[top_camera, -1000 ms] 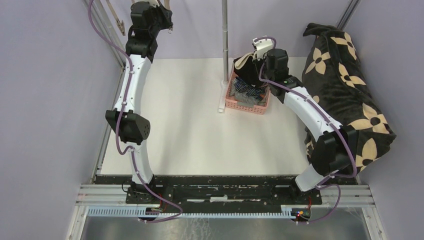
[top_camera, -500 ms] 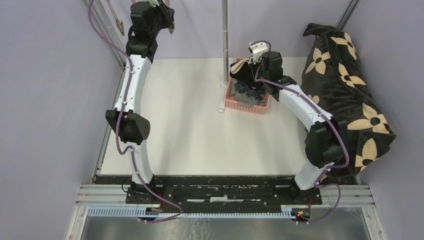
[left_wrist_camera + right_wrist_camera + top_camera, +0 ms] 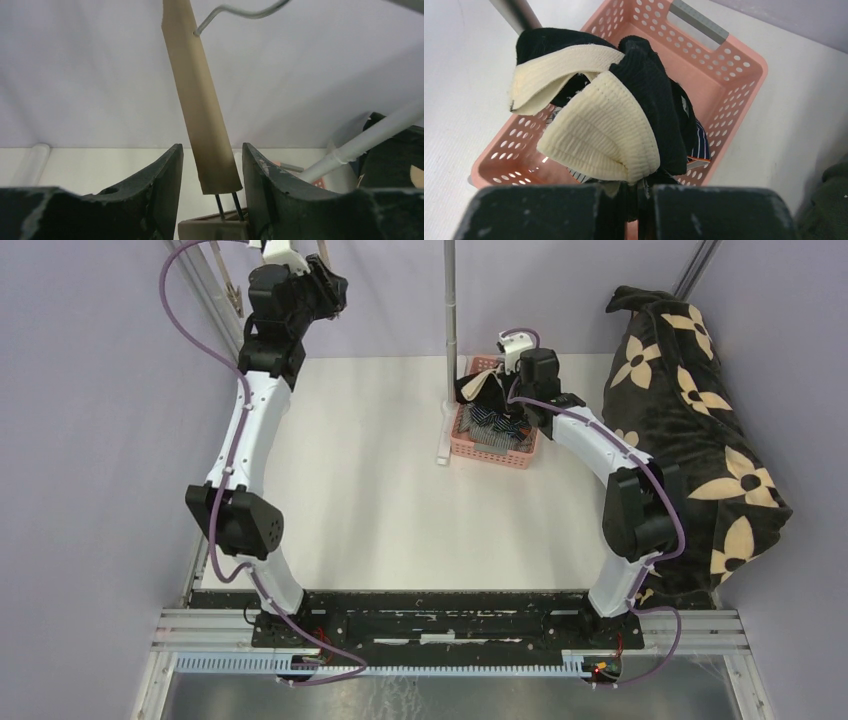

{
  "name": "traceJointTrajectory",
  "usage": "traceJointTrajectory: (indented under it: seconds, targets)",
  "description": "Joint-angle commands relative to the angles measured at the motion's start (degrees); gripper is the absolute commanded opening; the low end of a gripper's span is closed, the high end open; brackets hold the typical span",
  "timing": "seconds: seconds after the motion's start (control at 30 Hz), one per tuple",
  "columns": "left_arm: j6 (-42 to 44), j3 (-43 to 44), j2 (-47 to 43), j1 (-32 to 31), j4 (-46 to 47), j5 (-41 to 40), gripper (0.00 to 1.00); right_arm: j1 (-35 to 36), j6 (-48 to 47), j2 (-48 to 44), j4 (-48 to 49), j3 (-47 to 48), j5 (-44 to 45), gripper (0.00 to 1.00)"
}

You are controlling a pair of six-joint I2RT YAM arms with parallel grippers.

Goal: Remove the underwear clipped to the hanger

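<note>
Black underwear (image 3: 651,95) with a cream ribbed waistband hangs bunched from my right gripper (image 3: 644,192), which is shut on it just above the pink basket (image 3: 744,60). Navy striped underwear (image 3: 700,145) lies in that basket under it. In the top view the right gripper (image 3: 497,380) is over the basket's far end. My left gripper (image 3: 330,285) is raised at the back left. In the left wrist view it (image 3: 211,147) stands open around the beige hanger bar (image 3: 200,100), with a gap on each side. A beige clip (image 3: 212,230) sits low between the fingers, holding no cloth.
A metal pole (image 3: 449,300) on a small foot rises just left of the basket (image 3: 490,458). A large black flower-print blanket (image 3: 690,410) is heaped along the right side. Purple walls close in the white table at back and sides. More clips (image 3: 235,290) hang at back left.
My left gripper has opened from shut, and the left arm has swung slightly left. My right gripper has lowered the black underwear toward the basket.
</note>
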Motion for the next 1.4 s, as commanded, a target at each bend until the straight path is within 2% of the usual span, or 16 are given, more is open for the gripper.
traceJointTrajectory:
  seconds: [0.0,0.43,0.6,0.77,0.93,0.97,1.37]
  targets:
    - [1.0,-3.7,-6.6,0.1,3.9,0.4,0.56,-0.8,2.2,0.1,2.8,0.9,0.0,0.01]
    - [0.2,-14.7,-14.0,0.1,4.5,3.2,0.66,-1.7,6.9,3.2,-2.8,-2.9,1.1,0.01]
    - [0.6,-18.8,-17.6,0.1,4.6,3.7,0.67,-1.9,8.9,7.3,-8.6,-0.5,2.3,0.01]
    - [0.9,-23.4,-22.7,0.1,5.6,4.2,0.69,-2.1,10.0,10.7,-12.6,1.7,1.7,0.15]
    - [2.4,-24.9,-26.4,0.1,5.3,6.5,0.76,-2.2,9.7,6.0,-8.8,-0.1,3.1,0.49]
    - [2.6,-25.1,-27.2,0.1,5.2,7.1,0.77,-2.2,9.2,4.8,-7.9,-0.2,3.7,0.53]
    - [7.4,-36.5,-38.1,0.1,4.6,6.0,0.78,-2.3,6.4,-6.4,-5.5,0.3,4.9,0.67]
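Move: The right hand holds the black underwear by its cream waistband over the basket, whose middle lies about 14 cm below, 1 cm ahead and 2 cm left. The striped underwear already inside is some 16 cm below, 3 cm back and 3 cm left; the foot of the upright pole is about 12 cm left, 2 cm ahead and 18 cm below. The just-emptied hanger's middle is roughly 12 cm ahead of the left hand, 1 cm left and 3 cm above. The right hand lowers the held black underwear some 13 cm into the near right part of the basket, easing back and slightly right as the wrist tips down a good 20 degrees, opens its fingers wide at the bottom to let go, then rises almost to its old height while the wrist levels part of the way back. The left hand, its fingers already half open around the hanger's near end, spreads them further and draws straight back about 16 cm, away from the hanger. ##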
